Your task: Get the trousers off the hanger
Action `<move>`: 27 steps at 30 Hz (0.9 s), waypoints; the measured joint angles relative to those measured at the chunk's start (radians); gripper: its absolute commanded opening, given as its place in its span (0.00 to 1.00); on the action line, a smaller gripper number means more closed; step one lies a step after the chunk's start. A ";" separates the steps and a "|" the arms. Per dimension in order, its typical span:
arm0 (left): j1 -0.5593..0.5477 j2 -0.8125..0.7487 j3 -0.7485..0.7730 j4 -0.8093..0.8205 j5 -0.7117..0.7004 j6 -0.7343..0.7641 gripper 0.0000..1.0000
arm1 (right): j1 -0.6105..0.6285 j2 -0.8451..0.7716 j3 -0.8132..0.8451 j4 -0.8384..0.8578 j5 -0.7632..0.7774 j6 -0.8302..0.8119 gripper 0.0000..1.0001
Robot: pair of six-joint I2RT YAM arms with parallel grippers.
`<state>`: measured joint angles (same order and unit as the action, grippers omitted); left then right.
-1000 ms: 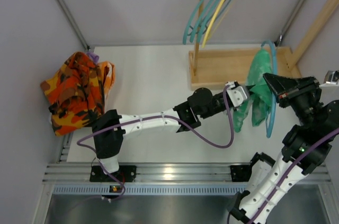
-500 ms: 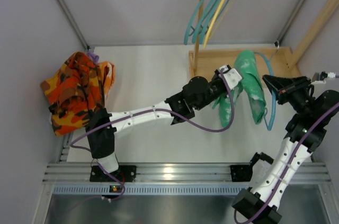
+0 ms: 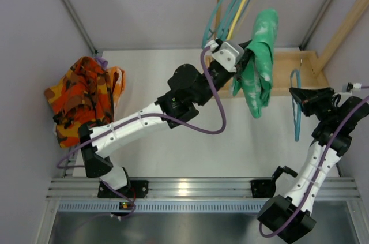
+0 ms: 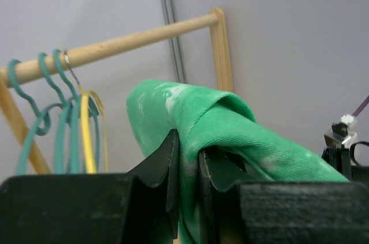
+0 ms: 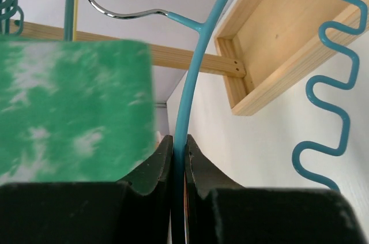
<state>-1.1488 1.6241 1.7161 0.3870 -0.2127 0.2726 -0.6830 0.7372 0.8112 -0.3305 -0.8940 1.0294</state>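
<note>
The green trousers mottled with white (image 3: 258,65) hang in the air, off the hanger, pinched in my left gripper (image 3: 245,59), which is shut on a fold of the cloth (image 4: 190,140). My right gripper (image 3: 297,95) is shut on the blue wire hanger (image 3: 296,108), its thin rod (image 5: 193,77) clamped between the jaws. The hanger is bare and hangs near the right wall. The orange-red-brown patterned trousers (image 3: 81,100) lie in a heap at the table's left, with a bit of purple cloth (image 3: 101,60) peeping out behind them.
A wooden rack with a base tray (image 3: 282,71) and an upright post (image 3: 218,19) stands at the back right. Several teal hangers and a yellow one (image 3: 233,7) hang from its rail (image 4: 115,48). Grey walls close in on both sides.
My left arm has lifted the green trousers up and to the left, sliding them off the blue hanger. The right gripper with the hanger has moved down.
</note>
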 measured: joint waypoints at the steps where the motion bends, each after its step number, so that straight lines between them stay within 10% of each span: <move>1: 0.000 -0.019 0.002 0.000 -0.006 -0.001 0.00 | 0.000 0.012 0.000 -0.006 0.010 -0.018 0.00; 18: 0.018 -0.539 -0.254 -0.092 -0.105 0.073 0.00 | 0.000 0.130 0.090 -0.011 0.037 -0.190 0.00; 27: 0.406 -0.741 -0.348 -0.188 -0.194 0.073 0.00 | 0.000 0.194 0.200 -0.042 0.001 -0.250 0.00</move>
<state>-0.7433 0.8829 1.3678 0.1986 -0.4065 0.3458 -0.6830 0.9314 1.0107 -0.3725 -0.8932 0.7792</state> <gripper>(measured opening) 0.169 0.079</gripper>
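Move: The left hand, already holding the green trousers, has the garment-piled basket some 54 cm to its left, about 6 cm farther out and 44 cm below, with the rack's hangers about 22 cm ahead, 1 cm left and 13 cm down. For the right hand, holding the bare blue hanger, those hangers are some 21 cm ahead, 21 cm left and 8 cm up, and the wooden tray about 25 cm ahead, 1 cm left and 29 cm down. Keeping its fingers shut on the green trousers, the left hand swings high across to the left by about 34 cm, away from the hangers and the right hand and towards the basket, climbing several centimetres early on and turning counter-clockwise some 35 degrees, mostly late in the swing. Meanwhile the right hand keeps its pinch on the blue hanger and eases slightly forward and right, first dipping a little, then rising past its starting height as it rolls left side down. ##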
